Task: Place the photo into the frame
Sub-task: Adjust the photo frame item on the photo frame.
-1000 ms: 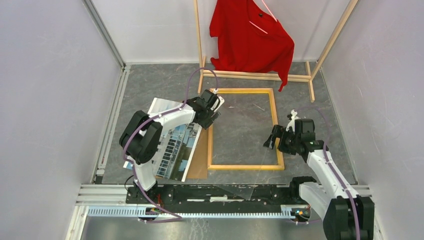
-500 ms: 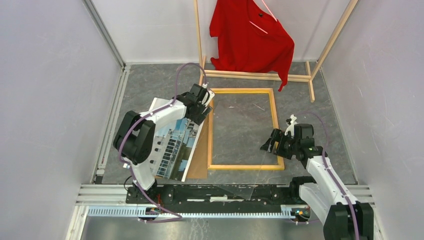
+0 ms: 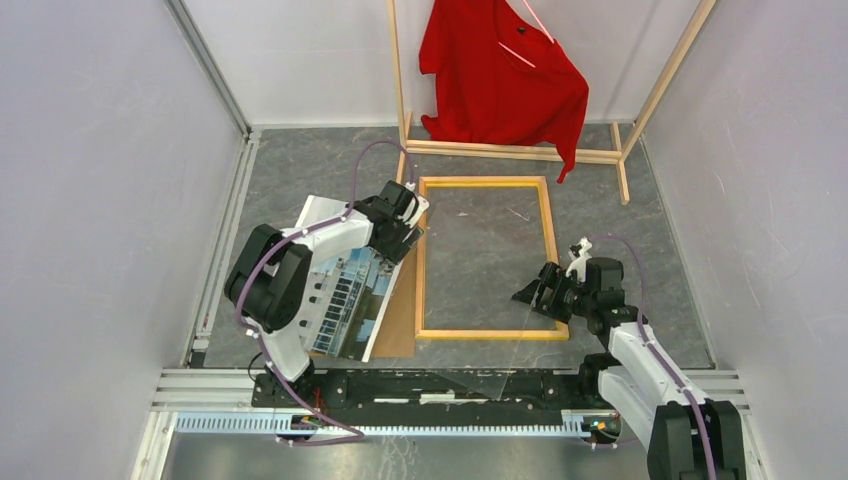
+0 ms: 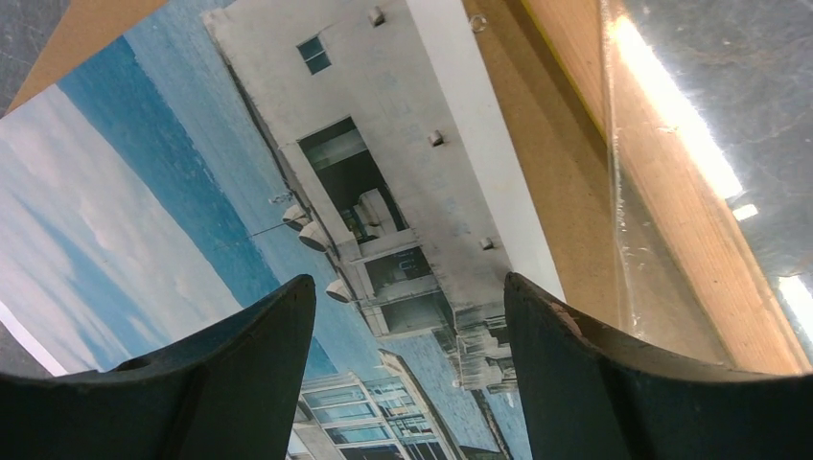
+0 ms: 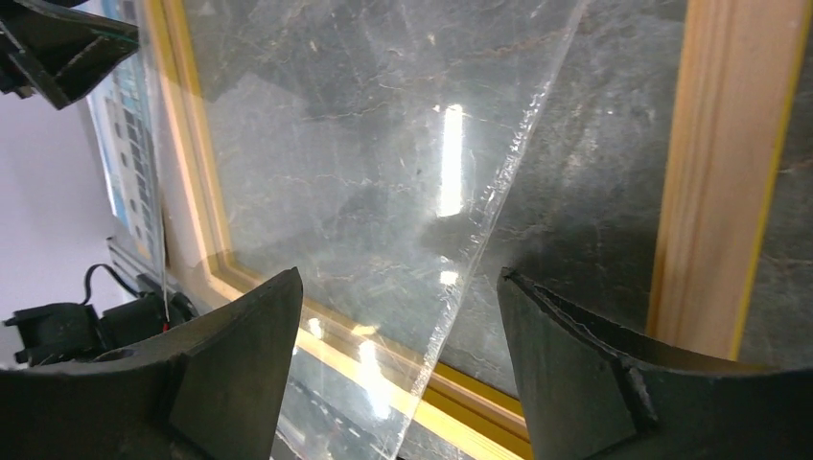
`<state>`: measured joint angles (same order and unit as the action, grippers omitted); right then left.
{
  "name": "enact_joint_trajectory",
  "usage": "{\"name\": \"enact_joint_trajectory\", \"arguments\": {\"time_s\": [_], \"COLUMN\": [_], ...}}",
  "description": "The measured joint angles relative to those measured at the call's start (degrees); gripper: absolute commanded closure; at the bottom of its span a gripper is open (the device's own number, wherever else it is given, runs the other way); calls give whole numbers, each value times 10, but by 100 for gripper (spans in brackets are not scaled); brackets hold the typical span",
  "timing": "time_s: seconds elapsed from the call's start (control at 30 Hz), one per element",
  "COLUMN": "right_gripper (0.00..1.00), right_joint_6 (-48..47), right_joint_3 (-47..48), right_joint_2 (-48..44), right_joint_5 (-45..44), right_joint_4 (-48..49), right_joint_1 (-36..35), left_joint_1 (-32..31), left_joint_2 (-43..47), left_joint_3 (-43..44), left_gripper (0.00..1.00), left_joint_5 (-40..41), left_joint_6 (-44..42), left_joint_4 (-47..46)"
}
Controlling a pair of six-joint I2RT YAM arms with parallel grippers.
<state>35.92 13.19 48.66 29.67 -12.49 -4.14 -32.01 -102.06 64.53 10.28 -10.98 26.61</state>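
Note:
The photo (image 3: 338, 292), a print of a white building against blue sky, lies face up left of the frame and fills the left wrist view (image 4: 288, 172). It rests on a brown backing board (image 3: 400, 318). The frame (image 3: 485, 182), light wood with a yellow edge, lies flat mid-table. My left gripper (image 3: 392, 245) is open just above the photo's right edge (image 4: 407, 283). My right gripper (image 3: 528, 292) is open over the frame's lower right inside. The edge of a clear sheet (image 5: 383, 144) runs between its fingers (image 5: 395, 278) without being gripped.
A wooden clothes rack (image 3: 520, 152) with a red shirt (image 3: 500, 70) stands behind the frame. The clear sheet overlaps the frame's near rail (image 5: 336, 345) and reaches the metal rail (image 3: 430, 385) at the table's near edge. Grey walls close both sides.
My left gripper has barely moved. My right gripper has moved left and nearer, over the frame's inside.

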Motion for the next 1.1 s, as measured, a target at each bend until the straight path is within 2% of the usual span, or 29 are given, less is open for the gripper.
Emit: {"name": "enact_joint_trajectory", "arguments": {"time_s": [0.1,0.23,0.3,0.4,0.63,0.93,1.1], "right_gripper": [19,30,43,70,96,94,91], "right_joint_6": [17,41,56,83,92,-85,-159], "right_joint_3": [-16,-40,-54,-81,-69,170,233], "right_joint_2": [4,10,14,21,52,138,172], "right_joint_5": [21,43,50,54,54,60,41], "right_joint_4": [40,95,123,169,170,25,-22], "right_joint_1": [0,-2,-3,-3,-3,12,13], "left_joint_1": [-7,-12,-13,-14,-15,-10,17], "left_joint_2": [1,2,2,2,2,4,4], "left_joint_3": [-4,-5,-6,-7,-8,-6,16], "left_gripper": [21,21,21,21,20,18,18], "left_joint_5": [0,0,0,0,1,7,1], "left_joint_6": [0,0,0,0,0,0,0], "left_joint_4": [-3,-7,-8,-10,-11,-7,16]}}
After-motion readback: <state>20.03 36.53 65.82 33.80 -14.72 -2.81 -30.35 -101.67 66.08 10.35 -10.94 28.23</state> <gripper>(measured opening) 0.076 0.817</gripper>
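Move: The clear sheet's right edge stands between my right hand's open fingers, about 1 cm to the left and 1 cm below. The frame's middle lies roughly 11 cm ahead, 6 cm left and 4 cm lower; its right rail is level fore-and-aft, some 6 cm right and 4 cm down. From my left hand, that edge lies about 10 cm back and 20 cm right, at roughly the same height. I ease my right hand about 2 cm left, sinking slightly with a small roll, and shut the fingers to pinch the clear sheet's right edge. Then I carry that edge forward and up together, some 9 cm each way from the low point, rolling back and tipping the fingers upward, to slide the sheet farther out over the frame. My left hand hardly moves, open above the photo's edge. ##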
